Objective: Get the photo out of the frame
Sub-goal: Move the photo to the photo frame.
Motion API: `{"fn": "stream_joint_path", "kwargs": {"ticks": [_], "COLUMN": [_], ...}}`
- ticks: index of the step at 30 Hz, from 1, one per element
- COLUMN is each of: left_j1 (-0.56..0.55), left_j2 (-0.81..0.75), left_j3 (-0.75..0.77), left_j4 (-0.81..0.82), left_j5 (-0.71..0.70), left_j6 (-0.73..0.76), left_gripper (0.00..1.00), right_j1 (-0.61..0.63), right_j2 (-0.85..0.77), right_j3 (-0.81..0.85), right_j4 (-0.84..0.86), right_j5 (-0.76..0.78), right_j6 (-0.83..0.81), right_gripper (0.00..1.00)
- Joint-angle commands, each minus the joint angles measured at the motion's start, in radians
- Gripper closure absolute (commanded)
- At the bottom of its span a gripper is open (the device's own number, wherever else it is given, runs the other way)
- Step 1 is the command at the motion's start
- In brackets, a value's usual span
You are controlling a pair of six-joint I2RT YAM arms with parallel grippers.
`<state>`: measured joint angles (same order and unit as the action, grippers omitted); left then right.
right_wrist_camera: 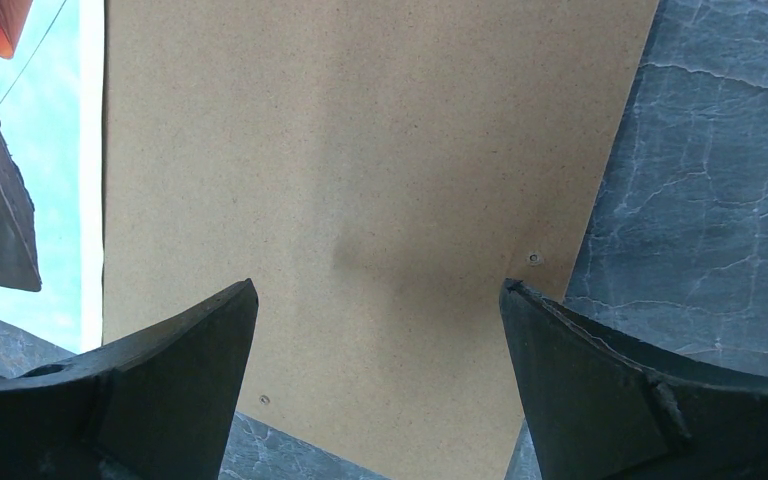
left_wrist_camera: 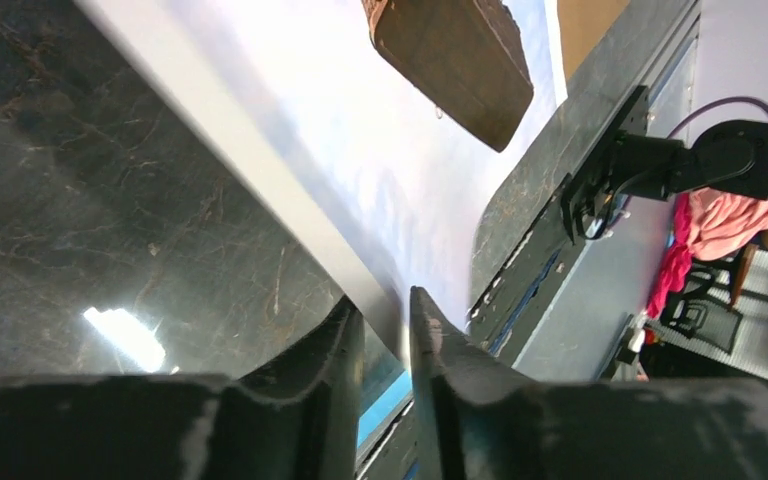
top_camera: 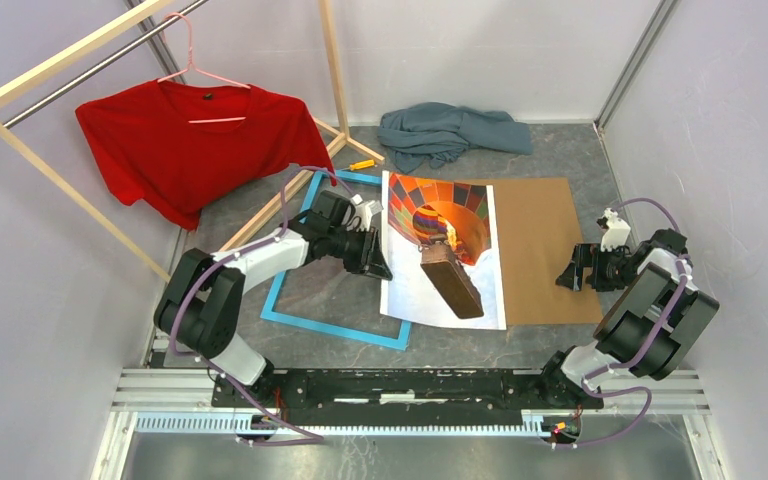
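The photo (top_camera: 445, 215), a colourful hot-air balloon print, lies face up in the middle of the floor. Its right part rests on the brown backing board (top_camera: 545, 250) and its left edge overlaps the light-blue frame (top_camera: 335, 330). My left gripper (top_camera: 378, 262) sits at that left edge. In the left wrist view its fingers (left_wrist_camera: 382, 300) stand a narrow gap apart, with the photo's (left_wrist_camera: 360, 150) lifted edge reaching between the tips and a blue strip of frame (left_wrist_camera: 385, 400) showing through. My right gripper (top_camera: 568, 275) hovers wide open and empty over the board's (right_wrist_camera: 360, 180) near right corner (right_wrist_camera: 378, 285); the photo (right_wrist_camera: 55, 150) shows at left.
A red T-shirt (top_camera: 195, 140) hangs on a wooden clothes rack at the back left, with one rack leg running down beside the frame. A grey-blue cloth (top_camera: 450, 130) lies crumpled at the back. A small orange object (top_camera: 361, 164) lies by the frame's far corner. Pale walls close both sides.
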<state>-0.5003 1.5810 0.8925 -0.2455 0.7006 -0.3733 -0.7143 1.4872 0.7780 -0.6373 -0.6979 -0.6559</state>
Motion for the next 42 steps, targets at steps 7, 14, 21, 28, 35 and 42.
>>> {"fn": "stream_joint_path", "kwargs": {"ticks": [7, 14, 21, 28, 35, 42], "left_j1": [0.029, 0.058, 0.074, 0.088, 0.103, 0.105], "left_j2": [-0.033, -0.057, -0.171, -0.347, -0.586, -0.765], "left_j3": [0.003, 0.031, 0.052, 0.139, 0.088, -0.002], "left_j4": [-0.013, -0.084, -0.206, -0.320, -0.266, -0.213], "left_j5": [-0.013, -0.024, -0.106, -0.315, -0.533, -0.784], "left_j6": [0.094, 0.161, 0.274, 0.416, 0.480, 0.504], "left_gripper": [0.49, 0.22, 0.00, 0.00, 0.00, 0.00], "right_j1": [-0.003, -0.003, -0.003, 0.005, 0.057, 0.087], "right_j2": [-0.020, -0.045, -0.134, -0.265, -0.459, -0.710], "right_j3": [-0.005, -0.002, 0.007, 0.038, 0.007, -0.098], "right_j4": [-0.009, -0.011, 0.001, -0.044, -0.085, -0.043], "right_j5": [-0.025, -0.020, 0.012, -0.004, -0.073, -0.173], "right_j6": [-0.016, -0.016, -0.010, -0.076, -0.172, -0.170], "right_gripper": [0.02, 0.02, 0.02, 0.02, 0.02, 0.02]}}
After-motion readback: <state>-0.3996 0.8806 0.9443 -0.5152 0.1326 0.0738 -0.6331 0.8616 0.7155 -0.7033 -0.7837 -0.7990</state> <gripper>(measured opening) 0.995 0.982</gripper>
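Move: The photo is in the left hand, its lifted left edge between the fingertips; its middle lies about 10 cm to the right, 5 cm ahead and 5 cm lower. The blue frame's middle is some 6 cm left and 4 cm ahead, while the brown board, partly under the photo, centres about 25 cm right and 5 cm ahead. From the right hand, the photo lies about 25 cm left, 4 cm ahead and 3 cm below. The photo's left edge is let go: the left fingers, already slightly parted, open wide as the hand eases down a little, then it climbs about 16 cm and draws some 14 cm left, clear of the photo, the fingers swinging round to point forward. The right hand, empty and still open, rises about 12 cm off the board, drifting left late and tilting its fingers forward. ##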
